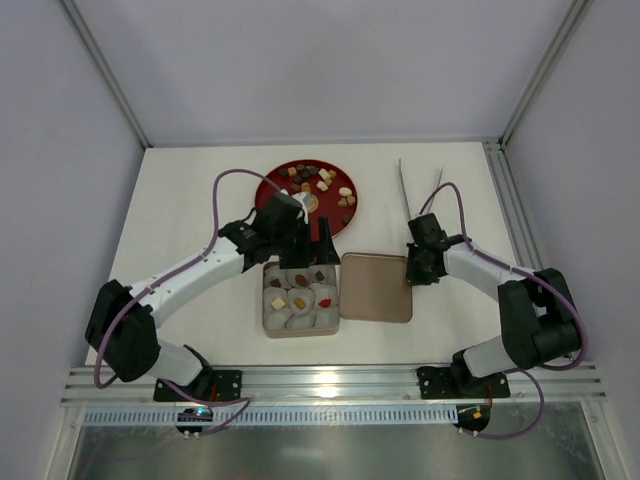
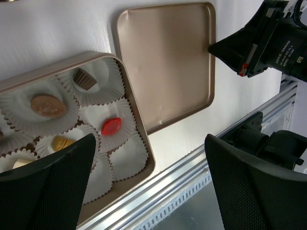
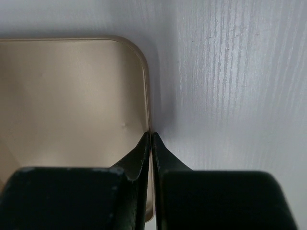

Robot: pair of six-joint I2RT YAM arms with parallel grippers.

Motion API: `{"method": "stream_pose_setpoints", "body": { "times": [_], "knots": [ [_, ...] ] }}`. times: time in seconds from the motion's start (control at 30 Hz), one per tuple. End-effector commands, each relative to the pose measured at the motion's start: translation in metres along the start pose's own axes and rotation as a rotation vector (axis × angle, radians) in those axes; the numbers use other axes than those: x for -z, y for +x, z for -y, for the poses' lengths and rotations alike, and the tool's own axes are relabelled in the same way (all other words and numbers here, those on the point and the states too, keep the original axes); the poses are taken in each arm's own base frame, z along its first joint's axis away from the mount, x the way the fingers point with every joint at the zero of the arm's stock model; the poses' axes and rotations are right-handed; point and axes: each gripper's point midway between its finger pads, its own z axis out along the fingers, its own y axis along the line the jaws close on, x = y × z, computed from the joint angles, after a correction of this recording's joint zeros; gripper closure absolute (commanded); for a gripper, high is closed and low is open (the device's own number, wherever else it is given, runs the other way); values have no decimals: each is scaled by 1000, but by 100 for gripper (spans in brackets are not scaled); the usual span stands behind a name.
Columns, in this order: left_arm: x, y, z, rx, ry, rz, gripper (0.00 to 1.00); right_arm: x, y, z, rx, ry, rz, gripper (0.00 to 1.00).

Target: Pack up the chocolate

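Assorted chocolate (image 1: 322,180) lies on a red plate (image 1: 270,190) at the back. More pieces sit in white paper cups inside the gold box (image 1: 266,300): a red oval (image 2: 111,126), a tan round (image 2: 48,105), a dark ridged one (image 2: 84,79) and a yellow one (image 2: 62,142). My left gripper (image 1: 312,250) hangs open over the box's back edge, and in its wrist view the left gripper (image 2: 149,139) holds nothing. My right gripper (image 1: 411,272) is shut on the right rim of the gold lid (image 1: 376,287). In the right wrist view the right gripper (image 3: 151,134) pinches the edge of the lid (image 3: 72,96).
Thin metal tongs (image 1: 405,190) lie on the table behind the right arm. The lid (image 2: 168,62) rests flat just right of the box (image 2: 139,120). An aluminium rail (image 1: 330,385) runs along the near table edge.
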Motion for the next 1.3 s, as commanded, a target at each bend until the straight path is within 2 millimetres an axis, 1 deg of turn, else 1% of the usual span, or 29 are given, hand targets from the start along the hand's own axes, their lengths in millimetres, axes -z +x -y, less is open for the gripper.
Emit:
{"method": "stream_pose_setpoints", "body": {
  "times": [0.0, 0.03, 0.07, 0.1, 0.17, 0.2, 0.23, 0.3, 0.33, 0.4, 0.43, 0.47, 0.53, 0.57, 0.6, 0.63, 0.67, 0.77, 0.8, 0.87, 1.0, 1.03, 1.13, 1.27],
  "knots": [
    [-3, -27, 30, -9, 63, 68, 9, 4, -14, 2, -12, -7, 37, 96],
    [-11, -25, 29, -6, 54, 48, 10, 7, -17, 2, -11, -14, 45, 96],
    [-13, -26, 31, -8, 57, 46, 11, 8, -19, 3, -15, -18, 47, 96],
    [-15, -31, 36, -12, 65, 50, 11, 9, -21, 2, -13, -20, 50, 96],
    [-26, -32, 37, -15, 61, 33, 13, 12, -25, 3, -18, -31, 58, 96],
    [-27, -38, 43, -24, 74, 40, 14, 13, -26, 3, -18, -35, 59, 96],
    [-36, -39, 39, -25, 57, 28, 14, 15, -28, 4, -22, -38, 64, 96],
    [-42, -41, 38, -45, 41, 16, 16, 20, -32, 4, -21, -45, 79, 96],
    [-44, -45, 42, -54, 43, 16, 17, 22, -34, 4, -23, -49, 86, 96],
    [-56, -42, 37, -65, 30, -21, 21, 28, -38, 5, -22, -55, 95, 96],
    [-57, -47, 41, -72, 38, -16, 22, 30, -41, 5, -25, -58, 102, 96],
    [-65, -43, 38, -70, 37, -43, 23, 32, -42, 6, -30, -60, 104, 96],
    [-70, -46, 39, -70, 53, -58, 27, 36, -46, 6, -30, -71, 114, 96],
    [-78, -41, 37, -65, 62, -94, 28, 37, -48, 8, -37, -70, 118, 96],
    [-80, -43, 37, -59, 73, -103, 30, 38, -50, 10, -38, -67, 125, 96],
    [-83, -42, 37, -57, 80, -117, 32, 40, -49, 6, -39, -103, 116, 96],
    [-87, -41, 39, -53, 98, -136, 34, 41, -51, 7, -48, -108, 117, 96],
    [-92, -43, 41, -51, 106, -144, 34, 45, -54, 7, -53, -121, 129, 96],
    [-97, -42, 38, -47, 102, -155, 34, 46, -55, 7, -54, -123, 130, 96],
    [-101, -43, 39, -38, 106, -163, 34, 50, -57, 6, -53, -131, 136, 96],
    [-110, -47, 36, -31, 107, -176, 34, 62, -66, 4, -53, -144, 169, 96],
    [-115, -45, 32, -27, 104, -188, 34, 64, -67, 6, -57, -141, 168, 96],
    [-123, -40, 29, -20, 110, -224, 34, 73, -73, 5, -62, -155, 189, 96],
    [-125, -39, 25, -15, 114, -234, 33, 84, -78, 5, -66, -174, 212, 96]
  ]
}}
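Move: The lid lies flat to the right of the left hand, its middle about 11 cm right, level fore and aft, and 15 cm below. The open chocolate box sits some 4 cm left and 2 cm back of the left hand, the red plate about 20 cm ahead and 3 cm left. The right hand already pinches the lid's right rim, the lid's middle 7 cm left and 1 cm back; the tongs lie 20 cm ahead and 2 cm right of it. Keep the right fingers shut on the lid's right rim and draw it a little to the right, then raise it about 8 cm while easing 3 cm forward. Bring the left gripper some 9 cm right and 7 cm forward towards the lid's left rim, then sink it, tipping the fingers steeper and narrowing them by about a quarter, still open. ##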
